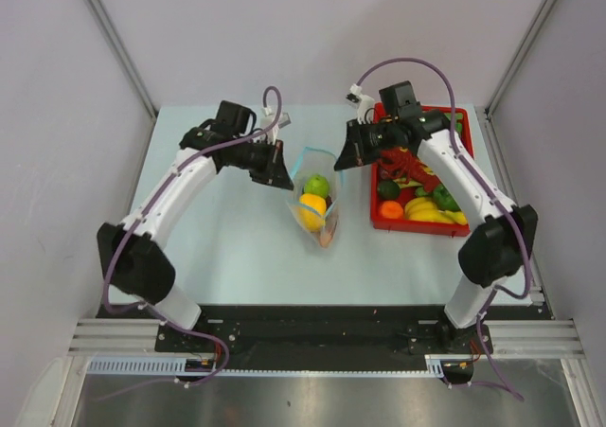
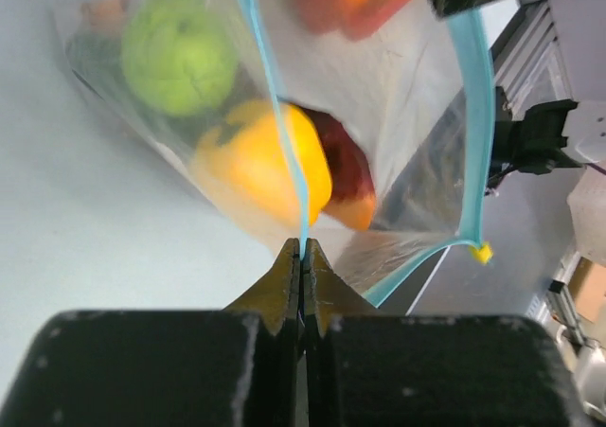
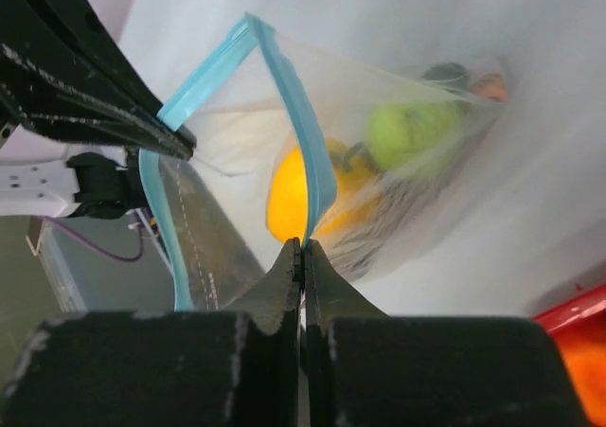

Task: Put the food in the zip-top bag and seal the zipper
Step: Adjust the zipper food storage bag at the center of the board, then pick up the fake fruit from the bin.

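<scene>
The clear zip-top bag (image 1: 316,198) hangs open between my two grippers over the table's middle. Inside it are a green round fruit (image 1: 316,185), a yellow pepper (image 1: 310,209) and an orange carrot (image 1: 328,234). My left gripper (image 1: 287,175) is shut on the left side of the light blue zipper (image 2: 275,105), with the green fruit (image 2: 178,56) and yellow pepper (image 2: 256,162) beyond its tips (image 2: 303,247). My right gripper (image 1: 343,158) is shut on the opposite side of the zipper (image 3: 303,133). The bag's mouth gapes between the two strips.
A red tray (image 1: 407,227) stands to the right of the bag under the right arm, with bananas (image 1: 431,209), an orange piece (image 1: 391,208) and other toy food. Grey walls close in the table on the left, back and right.
</scene>
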### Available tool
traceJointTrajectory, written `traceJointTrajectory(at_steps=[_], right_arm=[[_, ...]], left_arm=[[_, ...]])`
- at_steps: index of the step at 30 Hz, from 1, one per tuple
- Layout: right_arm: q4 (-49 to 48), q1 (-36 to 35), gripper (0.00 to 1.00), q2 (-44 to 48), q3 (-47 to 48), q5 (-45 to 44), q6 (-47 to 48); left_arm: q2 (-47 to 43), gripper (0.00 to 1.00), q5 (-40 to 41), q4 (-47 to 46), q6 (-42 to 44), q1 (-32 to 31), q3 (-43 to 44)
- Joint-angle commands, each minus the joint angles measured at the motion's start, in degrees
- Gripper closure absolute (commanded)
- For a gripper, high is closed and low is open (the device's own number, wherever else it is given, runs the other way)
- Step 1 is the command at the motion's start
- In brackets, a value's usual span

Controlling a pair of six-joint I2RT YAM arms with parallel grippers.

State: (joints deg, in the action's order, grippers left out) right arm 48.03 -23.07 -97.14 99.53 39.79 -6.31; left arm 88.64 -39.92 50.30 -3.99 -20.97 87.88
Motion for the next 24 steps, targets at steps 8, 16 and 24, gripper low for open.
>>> traceJointTrajectory(at_steps=[8,16,24], right_arm=[[0.5,9.8,0.87,-6.3,6.6,-1.7,4.9],[0.0,22.6,0.34,-9.0,14.7,-5.9,7.5],[-0.7,31.9,0.32,-13.7,16.7,-22.0,13.6]], left_arm=[[10.7,1.00,-3.1,0.3,-0.1,1.4,4.6],[12.4,1.00,-4.8,-0.6,-0.4,1.6,5.2],[13.1,1.00,-5.1,-0.9,-0.8,1.6,5.6]])
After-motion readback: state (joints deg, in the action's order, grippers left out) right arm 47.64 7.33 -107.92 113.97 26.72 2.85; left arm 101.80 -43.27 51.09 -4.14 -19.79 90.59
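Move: Each hand already pinches one side of the open mouth of the zip-top bag. The bag's filled part, with the yellow pepper and cabbage, lies about 12 cm below, roughly 5 cm right and 2 cm back of the left hand, and some 5 cm left and 5 cm back of the right. From the right hand, the red crate's middle is about 23 cm right and 10 cm ahead, with the lobster 17 cm right and 12 cm ahead, all some 18 cm below. Still pinching the blue zipper edges, both hands bring the bag down about 5 cm towards the board and a little forward; the left then keeps its hold, nearly still, turned some 10 degrees. The right opens at the bottom, lets go of its edge and sweeps quickly right and forward away from the bag, climbing back to about its first height over the crate, fingers wide and wrist swinging some 35 degrees clockwise. ##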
